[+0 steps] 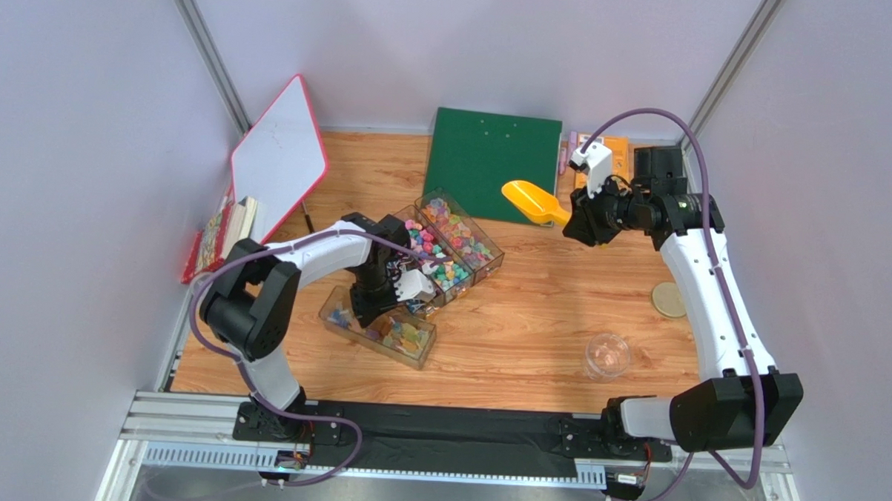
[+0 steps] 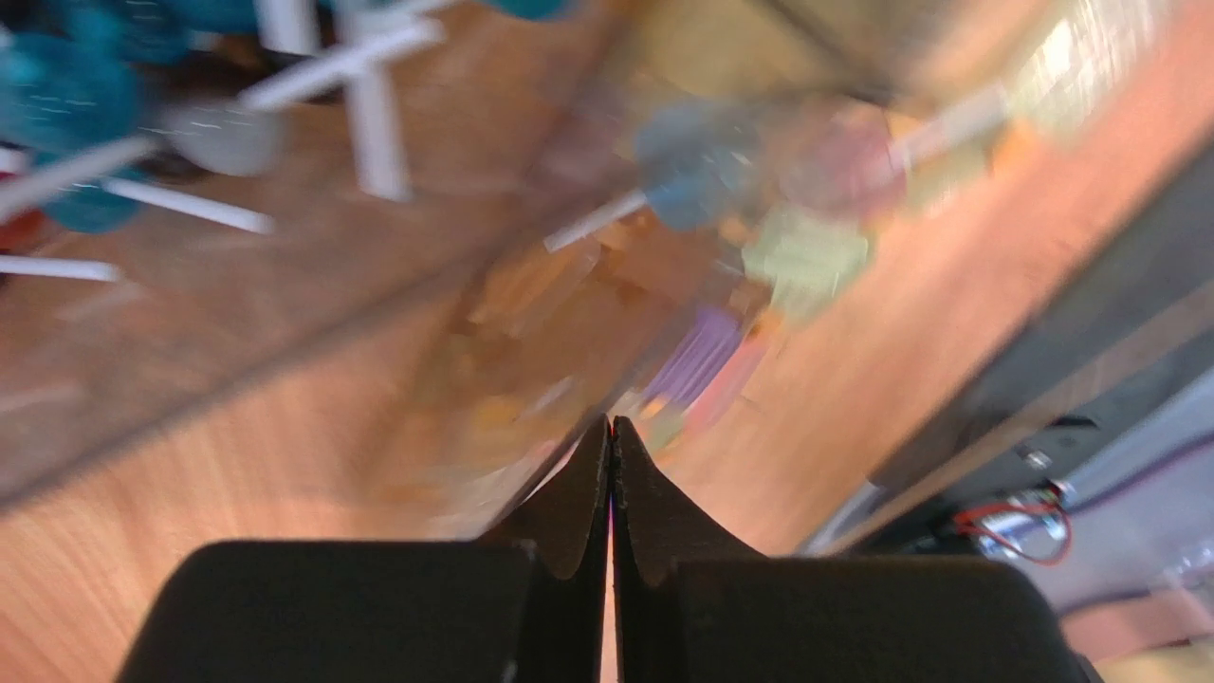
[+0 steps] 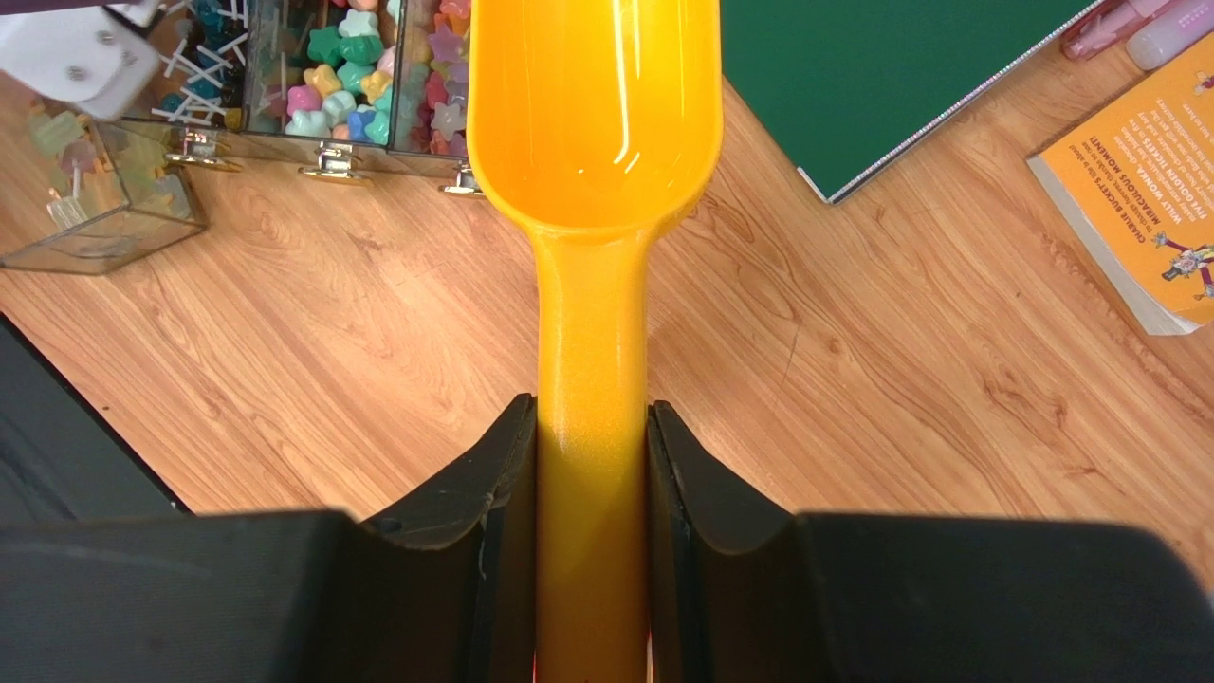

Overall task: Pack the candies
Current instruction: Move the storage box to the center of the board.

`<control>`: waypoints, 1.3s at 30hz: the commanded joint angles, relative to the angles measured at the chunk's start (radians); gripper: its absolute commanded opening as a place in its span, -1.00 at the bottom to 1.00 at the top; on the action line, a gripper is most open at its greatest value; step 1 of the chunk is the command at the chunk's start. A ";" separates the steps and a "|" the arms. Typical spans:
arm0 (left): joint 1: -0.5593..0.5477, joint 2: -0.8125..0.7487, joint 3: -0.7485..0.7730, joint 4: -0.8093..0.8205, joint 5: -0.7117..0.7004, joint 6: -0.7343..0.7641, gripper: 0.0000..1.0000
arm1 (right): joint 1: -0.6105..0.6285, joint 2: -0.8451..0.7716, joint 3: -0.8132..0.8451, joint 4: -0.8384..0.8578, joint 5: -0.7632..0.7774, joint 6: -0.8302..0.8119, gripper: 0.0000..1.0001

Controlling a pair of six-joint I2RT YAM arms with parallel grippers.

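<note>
The candies (image 1: 458, 247) fill a clear compartment box (image 1: 479, 236) at the table's middle; the right wrist view shows these candies (image 3: 352, 74) at its top left. My right gripper (image 1: 582, 223) hangs in the air right of the box, shut on the handle of an empty yellow scoop (image 1: 534, 201). That scoop (image 3: 593, 114) points at the box from between the right gripper's (image 3: 593, 413) jaws. My left gripper (image 1: 402, 305) is low at a separate clear box of candies. This left gripper (image 2: 611, 423) is shut, tips at a blurred clear edge with blurred candies (image 2: 801, 245) beyond.
A small clear cup (image 1: 607, 355) and a round cork coaster (image 1: 669, 300) stand at the front right. A green notebook (image 1: 493, 152) and an orange book (image 3: 1140, 199) lie at the back. A red-rimmed whiteboard (image 1: 278, 161) leans over stacked books (image 1: 224, 232) at the left.
</note>
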 commanded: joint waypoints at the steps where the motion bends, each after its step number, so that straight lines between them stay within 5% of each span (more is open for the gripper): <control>1: 0.023 0.043 0.061 0.167 -0.131 -0.076 -1.00 | 0.001 -0.032 -0.007 0.063 0.000 0.037 -0.99; 29: -0.222 0.175 0.339 0.044 0.176 -0.067 -0.97 | -0.043 -0.046 -0.077 0.075 0.058 0.008 -0.99; 39: -0.270 0.358 0.578 0.081 0.237 -0.110 -0.95 | -0.066 -0.066 -0.103 0.069 0.093 0.005 -0.99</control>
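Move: The single clear box of gummies lies right at the left hand's shut fingertips, its middle about 3 cm to their right, 1 cm nearer the base and 1 cm lower. The three-compartment storage box has its middle some 15 cm ahead and 13 cm right; the green board stands about 33 cm ahead and 25 cm right. From the right hand, the single box is roughly 37 cm left, 14 cm back and 21 cm down. The single box is pushed by the left hand's shut fingertips, first forward about 7 cm towards the three-compartment box, then off to the right and somewhat back along its side, ending some 15 cm right of the start by the storage box's near corner. The right hand keeps its grip on the yellow scoop while easing down and right about 3 cm each. ##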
